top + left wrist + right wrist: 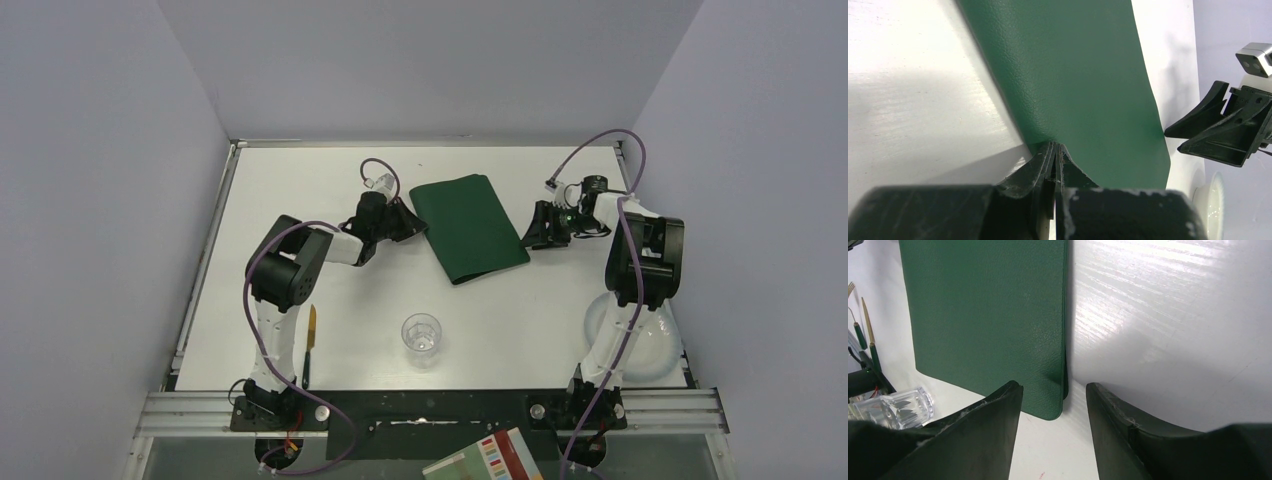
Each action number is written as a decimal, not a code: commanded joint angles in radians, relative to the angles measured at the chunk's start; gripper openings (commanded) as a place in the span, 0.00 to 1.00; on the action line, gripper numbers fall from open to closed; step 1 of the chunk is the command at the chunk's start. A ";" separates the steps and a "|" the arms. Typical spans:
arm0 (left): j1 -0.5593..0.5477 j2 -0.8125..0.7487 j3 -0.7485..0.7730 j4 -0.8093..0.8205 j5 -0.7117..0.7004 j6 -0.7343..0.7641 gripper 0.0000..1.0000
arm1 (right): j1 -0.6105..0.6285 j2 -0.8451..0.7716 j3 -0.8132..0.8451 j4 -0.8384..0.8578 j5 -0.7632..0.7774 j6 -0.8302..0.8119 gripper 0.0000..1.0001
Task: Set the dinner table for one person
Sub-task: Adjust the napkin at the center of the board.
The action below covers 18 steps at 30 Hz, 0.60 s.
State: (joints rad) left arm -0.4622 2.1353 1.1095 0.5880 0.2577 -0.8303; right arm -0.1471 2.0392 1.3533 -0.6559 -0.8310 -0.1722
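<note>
A dark green placemat (468, 228), folded double, lies at the middle back of the white dinner table (300, 180). My left gripper (412, 222) is shut on the mat's left edge; in the left wrist view the closed fingertips (1055, 146) pinch the green edge (1073, 75), which sits slightly raised off the table. My right gripper (528, 236) is open and empty, low over the table at the mat's right near corner; in the right wrist view the corner (1050, 405) lies just ahead, between the spread fingers (1054, 390).
A clear glass (421, 335) stands front centre. A white plate (650, 345) lies front right beside the right arm. A gold and green knife (311, 335) lies front left by the left arm. A book (485, 460) sits below the table's front rail.
</note>
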 commanded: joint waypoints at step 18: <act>0.016 -0.028 -0.023 -0.027 -0.015 0.024 0.00 | 0.014 0.201 0.011 -0.374 0.087 -0.201 0.57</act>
State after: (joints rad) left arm -0.4500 2.1269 1.0882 0.5835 0.2462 -0.8261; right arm -0.1490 2.1475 1.4097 -0.9909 -1.0103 -0.2638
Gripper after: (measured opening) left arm 0.007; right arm 0.554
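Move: The green napkin's middle lies about 13 cm left of the right hand and 2 cm ahead, some 2 cm lower; the napkin's near-right corner is about 4 cm straight back from this hand. The glass stands roughly 23 cm back and 22 cm to its left, the plate 22 cm back and 19 cm to its right. From the left hand, shut at the napkin's left edge, the napkin's middle is about 10 cm to the right, level. Right hand, half open, pushes the napkin's near-right corner about 5 cm back, somewhat left, tilting some 20 degrees. ##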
